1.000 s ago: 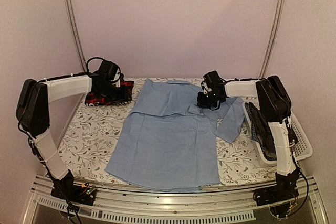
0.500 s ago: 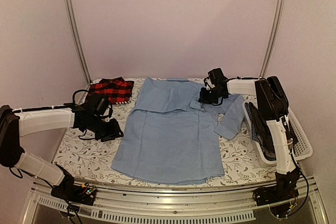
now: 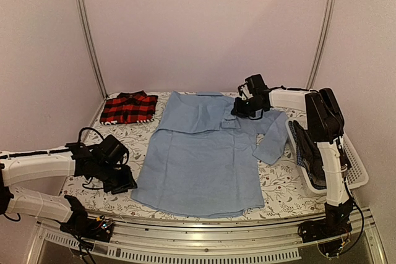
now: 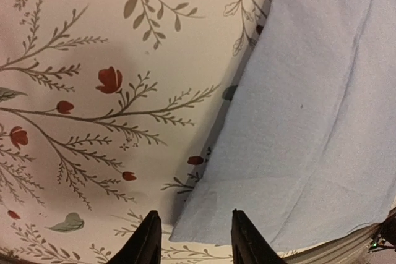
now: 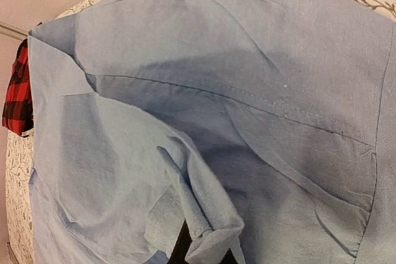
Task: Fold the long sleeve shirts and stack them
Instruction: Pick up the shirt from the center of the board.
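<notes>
A light blue long sleeve shirt (image 3: 204, 153) lies spread in the middle of the table, collar toward the back. My left gripper (image 3: 125, 180) is low at its near-left hem corner. In the left wrist view the gripper (image 4: 195, 239) is open, and the blue shirt's (image 4: 309, 122) corner lies between its dark fingertips (image 4: 148, 239). My right gripper (image 3: 241, 108) is shut on a fold of the blue shirt near the collar. A folded red-and-black plaid shirt (image 3: 128, 107) lies at the back left. Its edge shows as the plaid shirt (image 5: 15, 97) in the right wrist view.
A white plastic basket (image 3: 356, 174) stands at the right edge with a dark checked shirt (image 3: 307, 149) hanging in it. The table wears a floral cloth (image 3: 105, 153). Metal posts rise at the back corners, and a rail runs along the near edge.
My left arm swung from the plaid shirt at the back left down to the blue shirt's near-left corner, leaving the plaid shirt behind. My right gripper carried the fold slightly toward the back.
</notes>
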`<state>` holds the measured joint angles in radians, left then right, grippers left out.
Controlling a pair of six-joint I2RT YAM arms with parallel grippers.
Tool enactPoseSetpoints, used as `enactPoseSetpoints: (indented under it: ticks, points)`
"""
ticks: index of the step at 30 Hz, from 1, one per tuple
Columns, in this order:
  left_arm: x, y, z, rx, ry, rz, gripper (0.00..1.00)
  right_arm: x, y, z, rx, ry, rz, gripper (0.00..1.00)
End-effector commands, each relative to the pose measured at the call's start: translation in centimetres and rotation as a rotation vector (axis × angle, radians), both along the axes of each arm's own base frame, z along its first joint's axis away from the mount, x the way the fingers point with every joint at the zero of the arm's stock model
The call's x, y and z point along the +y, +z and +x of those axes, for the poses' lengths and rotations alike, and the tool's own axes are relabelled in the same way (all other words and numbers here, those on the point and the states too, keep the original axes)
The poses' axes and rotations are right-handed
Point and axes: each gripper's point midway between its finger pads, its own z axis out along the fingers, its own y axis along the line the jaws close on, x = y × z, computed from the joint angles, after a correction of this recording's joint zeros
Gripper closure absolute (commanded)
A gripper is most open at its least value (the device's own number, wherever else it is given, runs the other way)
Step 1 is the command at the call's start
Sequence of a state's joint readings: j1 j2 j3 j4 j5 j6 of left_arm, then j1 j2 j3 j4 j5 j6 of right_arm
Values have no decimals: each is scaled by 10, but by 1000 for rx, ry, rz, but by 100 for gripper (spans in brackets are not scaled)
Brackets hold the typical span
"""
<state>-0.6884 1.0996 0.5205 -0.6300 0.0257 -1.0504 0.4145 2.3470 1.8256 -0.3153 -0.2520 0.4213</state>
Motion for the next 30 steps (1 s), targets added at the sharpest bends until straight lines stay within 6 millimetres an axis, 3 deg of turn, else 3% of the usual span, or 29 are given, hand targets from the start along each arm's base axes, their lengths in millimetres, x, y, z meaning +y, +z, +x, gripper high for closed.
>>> enactPoseSetpoints:
  ticks: [1,9,16,20,30]
  points:
    - [1,-12,-22,70,3,13,62,22,74,-3,-124,59,72,100]
    - [-1,-21,-29,93,-45,33,68,41,126,-12,-205,97,110,100]
    - [-4,-18,-31,92,-74,19,88,51,167,-16,-267,124,128,100]
    - [-7,-11,-31,87,-102,10,100,54,194,-18,-311,134,140,100]
    - [-31,28,-20,10,-252,-45,100,52,271,-29,-458,143,173,100]
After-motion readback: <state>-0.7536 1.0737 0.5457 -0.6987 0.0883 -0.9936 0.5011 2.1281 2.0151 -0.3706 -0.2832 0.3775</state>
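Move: The left hand is open just above the board, with the blue shirt's left hem corner about 3 cm back of it and 3 cm below, and the board's front edge some 10 cm back. The right hand already grips the folded-over sleeve near the shirt's top. From it that hem corner lies about 40 cm back and 39 to the left, the collar 10 cm ahead and 12 left, the other sleeve 16 back and 13 right. The right hand keeps its pinch and carries the sleeve up off the shirt, about 20 cm high and drifting some 5 cm to the left, its fingers tipping outward and up by roughly 20 degrees. Meanwhile the left hand eases back about 3 cm and down 2 onto the hem corner, shuts its fingers fully on the cloth, then starts to rise 2 to 3 cm. ##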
